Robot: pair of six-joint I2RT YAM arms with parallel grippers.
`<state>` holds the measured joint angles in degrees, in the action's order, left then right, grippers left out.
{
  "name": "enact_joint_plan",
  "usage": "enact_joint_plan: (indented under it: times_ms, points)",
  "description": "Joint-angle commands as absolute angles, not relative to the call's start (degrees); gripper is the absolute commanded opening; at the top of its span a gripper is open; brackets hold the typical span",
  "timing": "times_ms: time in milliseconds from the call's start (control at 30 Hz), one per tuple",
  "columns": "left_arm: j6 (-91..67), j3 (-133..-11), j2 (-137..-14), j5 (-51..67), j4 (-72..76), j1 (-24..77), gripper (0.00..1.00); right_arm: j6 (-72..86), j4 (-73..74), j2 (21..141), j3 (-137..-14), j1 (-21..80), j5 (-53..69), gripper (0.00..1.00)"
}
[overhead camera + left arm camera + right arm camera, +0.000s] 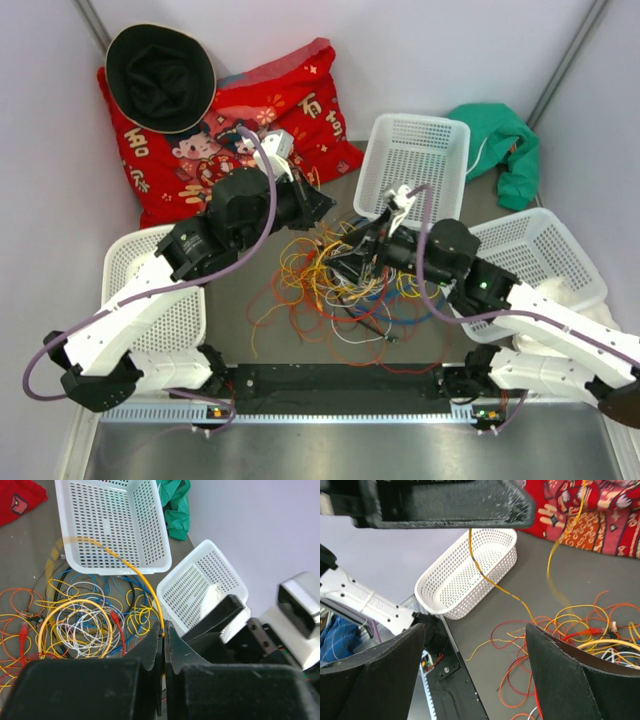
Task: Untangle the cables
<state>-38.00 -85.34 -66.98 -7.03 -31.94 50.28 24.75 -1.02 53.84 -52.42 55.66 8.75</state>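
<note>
The cables (340, 280) lie in a tangled heap of yellow, orange, red, white, blue and black loops on the grey table between the two arms. My left gripper (325, 205) hangs above the heap's back edge and is shut on a yellow cable (135, 572). That cable rises slack from the heap (85, 615) and is pinched between the closed jaws at my left gripper (163, 626). My right gripper (358, 248) hovers over the middle of the heap. In its wrist view my right gripper (475, 626) stands wide open with nothing between the fingers, and the slack yellow cable (492, 582) shows beyond them.
A white basket (415, 160) stands behind the heap, another (150, 290) at the left under my left arm, and a third (545, 250) at the right. A red cushion (250, 110) with a black hat (160, 75) lies at the back left, and a green cloth (505, 140) at the back right.
</note>
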Motion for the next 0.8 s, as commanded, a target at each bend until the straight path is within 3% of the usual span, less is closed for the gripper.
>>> enact_joint_plan:
  times_ms: [0, 133, 233, 333, 367, 433, 767]
  points:
    - [-38.5, -86.7, -66.1, -6.2, -30.8, 50.2, 0.00, 22.1, -5.3, 59.1, -56.5, 57.3, 9.0, 0.80]
    - [-38.8, -86.1, -65.9, -5.9, -30.9, 50.2, 0.00, 21.4, -5.5, 63.8, -57.8, 57.3, 5.1, 0.79]
    - [-38.9, -85.4, -65.5, -5.8, -30.9, 50.2, 0.00, 22.0, -8.5, 65.6, -57.3, 57.3, 4.5, 0.73]
    - [-38.9, -84.9, -65.1, -6.0, -31.0, 50.2, 0.00, 22.7, -9.8, 66.5, -57.0, 57.3, 2.3, 0.37]
    - [-38.8, -84.8, -64.8, -6.1, -31.0, 50.2, 0.00, 23.1, -9.8, 66.3, -56.6, 57.3, 1.6, 0.16]
    - [-38.8, -84.3, -64.5, -6.4, -31.2, 50.2, 0.00, 23.1, -10.5, 64.7, -55.7, 57.3, 0.3, 0.00]
    - [-38.1, -81.6, -61.8, -8.2, -30.5, 50.2, 0.00, 18.3, -2.6, 53.4, -56.1, 57.3, -7.3, 0.00]
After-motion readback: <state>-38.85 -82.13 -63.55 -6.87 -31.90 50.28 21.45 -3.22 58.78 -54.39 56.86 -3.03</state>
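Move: The near side of the yellow cable that the left hand already holds up hangs about 4 cm ahead of the wide-open right hand, 4 cm to its left and 5 cm lower. The loop's far side hangs roughly 14 cm ahead of the right hand and 4 cm left. The cable pile lies some 26 cm below it, 2 cm ahead and 5 cm right. From the left hand the near strand is about 6 cm back and 10 cm down. The near strand of the lifted yellow cable is taken by the right hand, which dips left, forward and down about 7 cm with fingers wide, then shuts on it and pinches it. Still closed on the strand, the right hand rises and draws back right some 4 cm each way, turning slightly clockwise. The left hand keeps its grip, easing back and left only at the end. ##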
